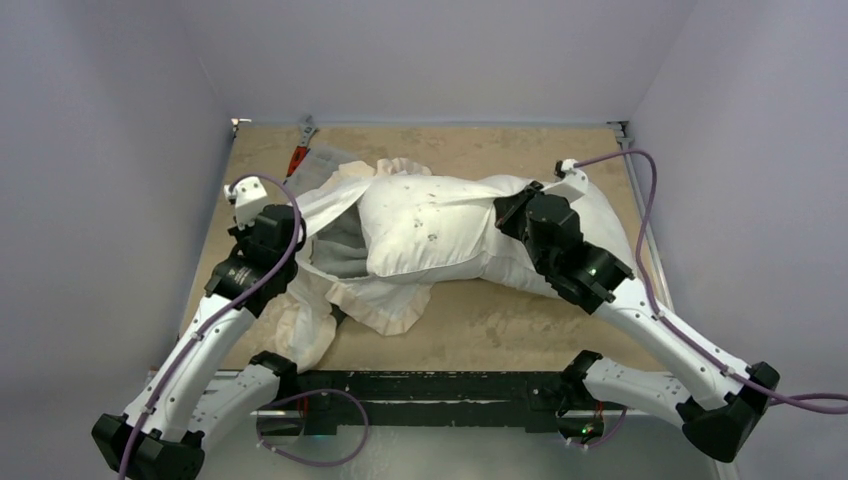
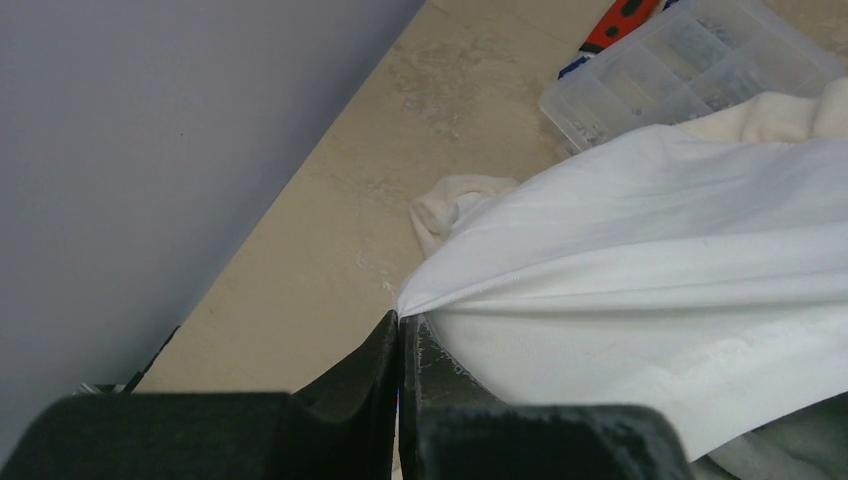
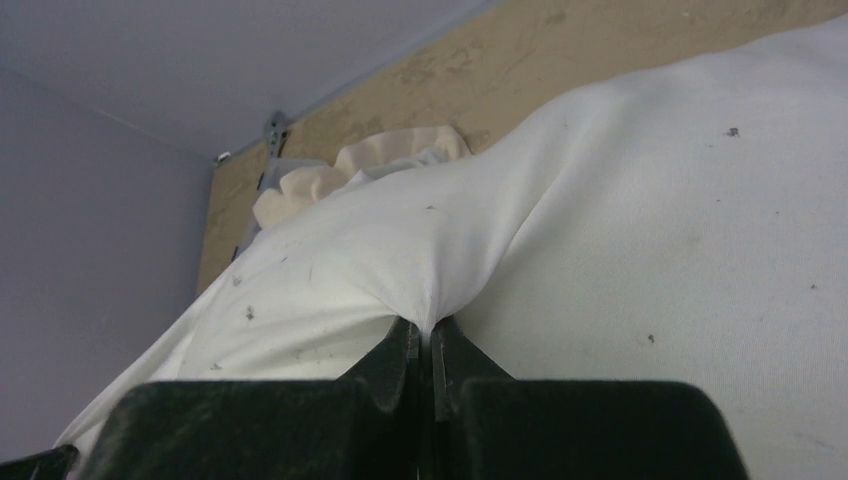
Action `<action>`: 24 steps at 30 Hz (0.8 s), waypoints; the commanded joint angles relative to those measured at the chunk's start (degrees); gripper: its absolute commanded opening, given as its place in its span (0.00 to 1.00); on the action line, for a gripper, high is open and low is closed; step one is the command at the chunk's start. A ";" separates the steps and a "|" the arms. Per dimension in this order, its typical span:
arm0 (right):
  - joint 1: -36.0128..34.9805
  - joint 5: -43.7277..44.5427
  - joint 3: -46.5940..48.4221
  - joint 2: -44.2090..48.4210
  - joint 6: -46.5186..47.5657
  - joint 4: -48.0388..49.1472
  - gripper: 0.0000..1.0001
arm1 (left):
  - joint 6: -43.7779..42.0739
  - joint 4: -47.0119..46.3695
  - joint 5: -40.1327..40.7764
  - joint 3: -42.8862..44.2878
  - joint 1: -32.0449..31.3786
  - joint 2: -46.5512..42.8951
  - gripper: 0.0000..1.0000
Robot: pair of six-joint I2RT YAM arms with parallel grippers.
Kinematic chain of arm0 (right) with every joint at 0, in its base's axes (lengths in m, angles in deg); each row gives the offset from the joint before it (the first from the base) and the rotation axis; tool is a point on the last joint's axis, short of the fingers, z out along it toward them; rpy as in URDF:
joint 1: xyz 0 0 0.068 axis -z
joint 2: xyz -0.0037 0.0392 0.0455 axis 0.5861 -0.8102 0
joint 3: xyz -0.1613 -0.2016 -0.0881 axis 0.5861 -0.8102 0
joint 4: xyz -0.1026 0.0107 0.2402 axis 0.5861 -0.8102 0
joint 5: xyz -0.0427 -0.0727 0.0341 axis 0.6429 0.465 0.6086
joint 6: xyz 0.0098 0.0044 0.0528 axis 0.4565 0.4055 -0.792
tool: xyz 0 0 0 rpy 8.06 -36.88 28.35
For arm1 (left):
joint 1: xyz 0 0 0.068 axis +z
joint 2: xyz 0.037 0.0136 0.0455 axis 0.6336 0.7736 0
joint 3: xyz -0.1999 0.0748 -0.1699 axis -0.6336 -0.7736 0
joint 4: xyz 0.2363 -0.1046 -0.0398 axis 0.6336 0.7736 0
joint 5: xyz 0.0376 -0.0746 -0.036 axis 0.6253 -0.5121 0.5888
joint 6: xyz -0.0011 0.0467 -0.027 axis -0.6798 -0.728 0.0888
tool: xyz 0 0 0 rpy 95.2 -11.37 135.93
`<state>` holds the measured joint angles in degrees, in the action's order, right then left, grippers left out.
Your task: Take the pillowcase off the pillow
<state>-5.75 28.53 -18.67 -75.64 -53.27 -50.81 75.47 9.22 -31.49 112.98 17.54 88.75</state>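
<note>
The pillow [image 1: 440, 225], plump, white and speckled, lies across the middle of the table. My right gripper [image 1: 507, 210] is shut on a pinch of its fabric near the middle of its length, and in the right wrist view the pillow [image 3: 650, 230] puckers into the closed fingertips of the right gripper [image 3: 430, 325]. The pillowcase [image 1: 325, 200] spreads limp at the pillow's left end, its grey lining [image 1: 340, 245] showing at the mouth and its cream frill [image 1: 390, 310] in front. My left gripper [image 1: 290, 222] is shut on the pillowcase's white edge; in the left wrist view the pillowcase [image 2: 650, 230] is taut from the left gripper [image 2: 402, 320].
A clear plastic compartment box [image 2: 690, 60] and a red-handled tool [image 2: 620, 20] sit at the table's back left corner, just behind the pillowcase. Grey walls stand close on the left, back and right. Bare tan tabletop [image 1: 500, 320] shows in front of the pillow.
</note>
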 commanded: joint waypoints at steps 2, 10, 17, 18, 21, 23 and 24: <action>0.76 10.11 10.79 4.61 -0.63 5.64 0.00 | -3.31 -4.03 0.20 4.83 3.43 2.89 0.00; 1.82 16.29 19.31 0.63 -1.00 4.93 0.00 | -6.44 -7.02 -8.47 10.54 7.72 11.26 0.00; 8.16 17.86 24.87 -6.79 0.92 6.03 0.00 | -8.15 -7.58 -19.76 19.58 7.85 17.80 0.00; 10.12 17.27 25.42 -8.20 0.80 6.07 0.00 | -8.59 -7.32 -23.46 21.83 7.81 18.95 0.00; 15.23 15.04 26.16 -10.84 0.34 6.90 0.00 | -9.52 -6.08 -36.02 29.48 5.99 21.99 0.00; 17.27 14.82 25.72 -11.69 0.24 8.25 0.00 | -10.26 -5.92 -40.15 34.38 0.84 23.04 0.00; 18.09 14.60 25.66 -12.16 0.23 8.65 0.00 | -10.74 -5.75 -41.05 36.17 -2.50 23.51 0.00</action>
<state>8.79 41.69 3.82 -88.34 -52.49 -50.98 67.60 5.11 -59.25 139.99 23.18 111.59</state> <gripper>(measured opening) 0.017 0.003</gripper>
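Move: Some 16 cm to the left hand's right and 8 cm ahead, about 17 cm lower, lies the middle of the pillowcase whose edge this hand grips; the pillow's middle is roughly 41 cm right and 8 cm ahead of the hand. The parts box stands about 27 cm ahead and 9 cm right. Under the right hand, which pinches the pillow's top, the pillow's middle is some 12 cm down and 3 cm ahead; the case lies about 27 cm left, 4 cm ahead. Hoisting the pinched pillow about 13 cm while drifting right, away from the case, the right hand then swings it forward and farther right, turning some 25 degrees clockwise. The left hand keeps the case edge pinched, goes forward about 11 cm, and late on also sweeps right and up over the case, turning about 20 degrees clockwise. ##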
